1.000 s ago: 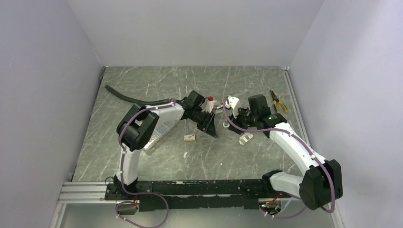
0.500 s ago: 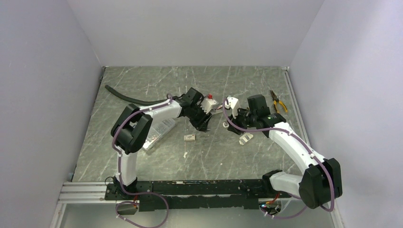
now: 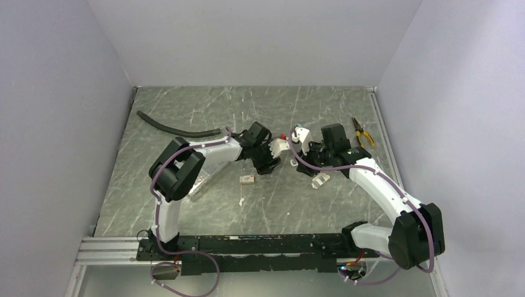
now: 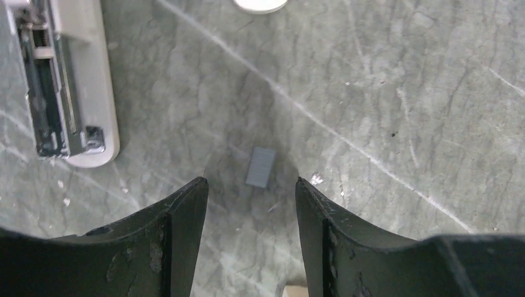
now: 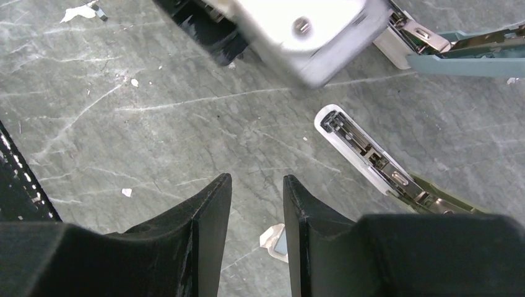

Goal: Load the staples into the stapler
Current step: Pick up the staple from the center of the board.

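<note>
The staples' small white box (image 3: 247, 179) lies on the table just below my left gripper. In the left wrist view, my left gripper (image 4: 247, 180) is open over the table, and a short grey strip of staples (image 4: 260, 167) lies loose just past its fingertips. A white stapler (image 4: 62, 93) with its magazine open lies to the upper left. My right gripper (image 5: 255, 176) is open with nothing between its fingers. The white stapler with its olive arm (image 5: 371, 154) lies to its right, and a teal stapler (image 5: 458, 59) is further up.
A clear plastic case (image 3: 204, 176) sits under the left arm. A black hose (image 3: 176, 129) curves at the back left. Yellow-handled pliers (image 3: 362, 132) lie at the back right. A white paper scrap (image 5: 272, 238) lies under the right fingers.
My left gripper has opened wider and its wrist has turned and its fingers have come down. The right arm has barely moved.
</note>
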Action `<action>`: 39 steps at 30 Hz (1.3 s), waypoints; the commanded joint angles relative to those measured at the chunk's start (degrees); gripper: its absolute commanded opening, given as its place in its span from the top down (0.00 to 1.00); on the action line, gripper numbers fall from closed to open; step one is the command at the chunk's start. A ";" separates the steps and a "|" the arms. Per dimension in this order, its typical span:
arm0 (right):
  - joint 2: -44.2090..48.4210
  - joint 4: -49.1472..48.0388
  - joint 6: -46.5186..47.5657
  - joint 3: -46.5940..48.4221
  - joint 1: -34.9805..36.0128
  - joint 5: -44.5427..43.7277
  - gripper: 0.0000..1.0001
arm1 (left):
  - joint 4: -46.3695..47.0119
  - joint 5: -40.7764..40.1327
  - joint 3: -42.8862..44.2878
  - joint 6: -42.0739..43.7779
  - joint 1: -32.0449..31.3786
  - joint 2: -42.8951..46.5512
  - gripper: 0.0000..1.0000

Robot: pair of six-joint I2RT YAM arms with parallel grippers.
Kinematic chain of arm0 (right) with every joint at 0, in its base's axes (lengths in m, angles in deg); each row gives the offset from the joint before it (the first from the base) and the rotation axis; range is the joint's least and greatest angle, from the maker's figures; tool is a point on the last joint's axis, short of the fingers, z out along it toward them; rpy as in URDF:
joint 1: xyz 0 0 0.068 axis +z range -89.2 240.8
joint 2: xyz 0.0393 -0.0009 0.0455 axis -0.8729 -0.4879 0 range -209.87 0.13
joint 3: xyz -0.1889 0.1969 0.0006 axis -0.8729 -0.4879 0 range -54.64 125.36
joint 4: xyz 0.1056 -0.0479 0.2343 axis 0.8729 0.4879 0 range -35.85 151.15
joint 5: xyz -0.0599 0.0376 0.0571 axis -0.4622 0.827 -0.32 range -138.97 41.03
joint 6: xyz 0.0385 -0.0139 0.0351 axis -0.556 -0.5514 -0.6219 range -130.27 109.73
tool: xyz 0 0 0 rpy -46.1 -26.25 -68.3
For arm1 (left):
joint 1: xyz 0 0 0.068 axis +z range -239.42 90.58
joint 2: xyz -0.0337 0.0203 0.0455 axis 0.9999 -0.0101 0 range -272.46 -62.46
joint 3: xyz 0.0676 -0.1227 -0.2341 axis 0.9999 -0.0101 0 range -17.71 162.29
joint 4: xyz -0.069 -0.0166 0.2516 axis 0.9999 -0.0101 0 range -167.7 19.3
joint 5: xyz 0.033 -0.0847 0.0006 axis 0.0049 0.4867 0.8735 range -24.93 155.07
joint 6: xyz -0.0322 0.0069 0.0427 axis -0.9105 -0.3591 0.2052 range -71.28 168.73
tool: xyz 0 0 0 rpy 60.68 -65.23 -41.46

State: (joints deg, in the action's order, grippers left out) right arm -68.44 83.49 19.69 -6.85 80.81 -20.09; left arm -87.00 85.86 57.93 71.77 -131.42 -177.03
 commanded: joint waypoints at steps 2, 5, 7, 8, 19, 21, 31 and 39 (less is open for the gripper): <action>0.87 -0.45 1.01 0.21 -0.15 0.93 0.60 | 6.31 -0.46 -4.34 8.74 -2.39 2.26 0.43; 1.16 -0.50 1.02 0.09 -0.15 0.90 0.60 | 5.44 -0.76 -3.57 9.25 -2.55 1.16 0.45; 1.22 -0.42 1.08 0.18 -0.18 0.91 0.60 | 4.85 -0.61 -3.39 9.41 -2.60 0.40 0.49; 1.09 -0.36 1.09 0.12 -0.22 0.96 0.60 | 4.55 -0.41 -3.31 9.54 -2.59 0.17 0.51; 1.51 -0.81 0.51 0.43 -0.29 0.82 0.60 | 2.70 -0.95 -4.32 7.60 -2.54 0.15 0.79; 1.70 -1.38 -0.57 0.85 -0.28 0.75 0.61 | 2.76 -1.06 -3.96 5.42 -2.20 0.84 0.84; 4.10 -11.44 -17.71 4.34 -5.61 8.80 0.60 | 6.09 17.79 -2.00 -10.75 4.97 11.13 0.86; -5.41 -15.42 -32.47 9.66 -8.94 21.98 0.56 | 3.09 20.06 4.52 -15.95 5.00 15.16 0.84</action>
State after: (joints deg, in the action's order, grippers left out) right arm -69.95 72.72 -2.69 -0.97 72.04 -7.37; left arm -83.87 101.67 58.76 60.89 -125.85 -164.90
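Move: The staple lies flat on the board just beyond the left fingertips, about 1 cm back, 2 cm right and 1 cm below that hand. From the hand, the green stapler is some 6 cm ahead and 11 cm right, the blue stapler about 12 cm ahead and 6 cm right, and the staple box about 8 cm left and 3 cm back. From the right hand, the staple is around 5 cm ahead, 9 cm left and 11 cm below. Easing about 1.5 cm right and 1 cm back, low over the board, the left hand brings its open fingers around the staple, closes them to pinch it, then lifts it about 12 cm, fingers tilting up towards the right by some 20 degrees. Late on, the empty right hand also rises and goes forward, its half-open fingers swinging up towards the left. ##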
